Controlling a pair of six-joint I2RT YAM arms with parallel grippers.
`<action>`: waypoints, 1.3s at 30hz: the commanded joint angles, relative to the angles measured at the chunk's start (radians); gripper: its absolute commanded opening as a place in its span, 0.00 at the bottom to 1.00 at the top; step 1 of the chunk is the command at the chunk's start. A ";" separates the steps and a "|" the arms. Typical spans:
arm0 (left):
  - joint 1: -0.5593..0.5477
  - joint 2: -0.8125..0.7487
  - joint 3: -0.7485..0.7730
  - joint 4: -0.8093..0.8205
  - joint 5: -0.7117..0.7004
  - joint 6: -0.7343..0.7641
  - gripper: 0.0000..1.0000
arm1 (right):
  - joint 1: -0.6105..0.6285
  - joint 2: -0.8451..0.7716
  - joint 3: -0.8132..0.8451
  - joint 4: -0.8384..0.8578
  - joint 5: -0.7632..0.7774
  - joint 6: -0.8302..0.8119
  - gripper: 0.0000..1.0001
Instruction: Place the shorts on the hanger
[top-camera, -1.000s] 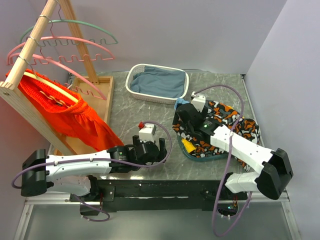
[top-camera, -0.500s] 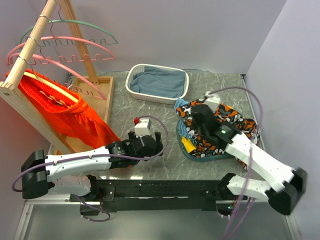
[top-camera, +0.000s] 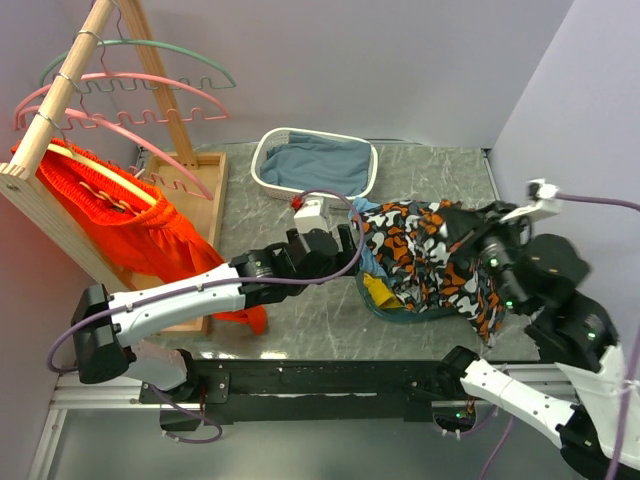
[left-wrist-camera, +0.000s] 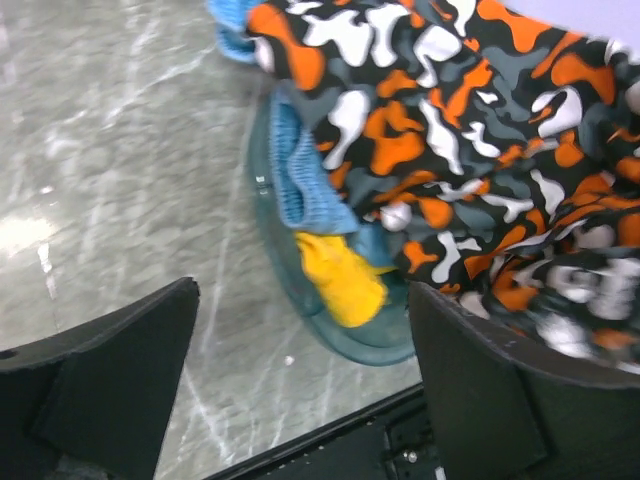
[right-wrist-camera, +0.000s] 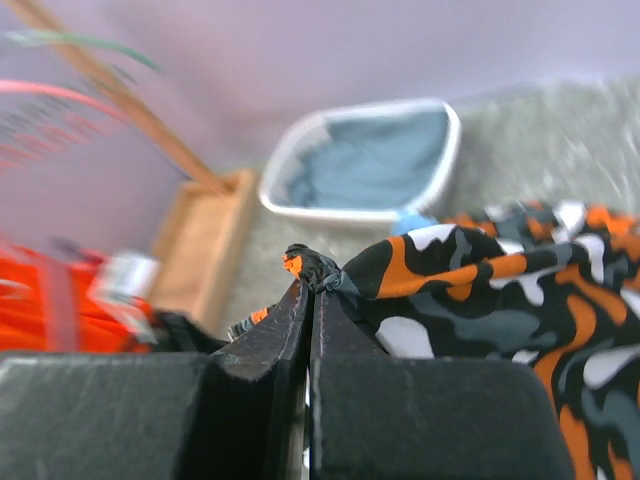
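The shorts (top-camera: 430, 260), black with orange, white and grey blobs, hang lifted above the teal tray (top-camera: 395, 312). My right gripper (top-camera: 470, 230) is shut on a pinched fold of them (right-wrist-camera: 318, 268), and the cloth drapes down to the right (right-wrist-camera: 480, 300). My left gripper (top-camera: 350, 250) stands open just left of the shorts (left-wrist-camera: 450, 130) with nothing between its fingers (left-wrist-camera: 110, 370). Two pink hangers hang on the wooden rack at the far left, an upper hanger (top-camera: 150, 78) and a lower one (top-camera: 140, 135).
A green hanger (top-camera: 150, 44) and an orange garment (top-camera: 120, 220) share the rack. A white basket (top-camera: 262, 170) with blue-grey cloth stands at the back. Yellow cloth (left-wrist-camera: 340, 275) and blue cloth (left-wrist-camera: 300, 180) lie in the tray (left-wrist-camera: 370, 345).
My right gripper shut on the shorts and pulled them up and to the right, out of the tray. My left arm reached forward to the shorts' left edge, still open.
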 joint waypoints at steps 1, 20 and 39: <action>0.004 0.000 0.053 0.033 0.095 0.077 0.87 | -0.004 0.054 0.156 0.031 -0.072 -0.087 0.00; 0.003 -0.211 -0.153 0.279 0.356 0.108 0.70 | -0.003 0.166 0.234 0.069 -0.080 -0.057 0.00; -0.002 0.092 0.068 0.302 0.356 0.298 0.69 | -0.004 0.178 0.248 0.067 -0.178 -0.055 0.00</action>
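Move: Hanging from the right hand's pinch, the shorts' loose fold lies about 13 cm to the left hand's right, some 2 cm back and roughly level with it. The green basin is some 16 cm right, 6 ahead and 22 below the left hand, and the yellow cloth on its rim about 10 right, 1 ahead and 21 below. From the right hand, that fold is about 18 cm down, 3 left and 2 back. Swinging in towards the hanging shorts, the left hand first draws back and up about 5 cm each, then goes right some 6 cm while sinking 4 and easing slightly forward, turning about 25 degrees clockwise. Its fingers narrow partway but stay open around the near fold. The right hand keeps its pinch on the waistband, rises about 5 cm after a slight overshoot, and shifts some 4 cm left. ##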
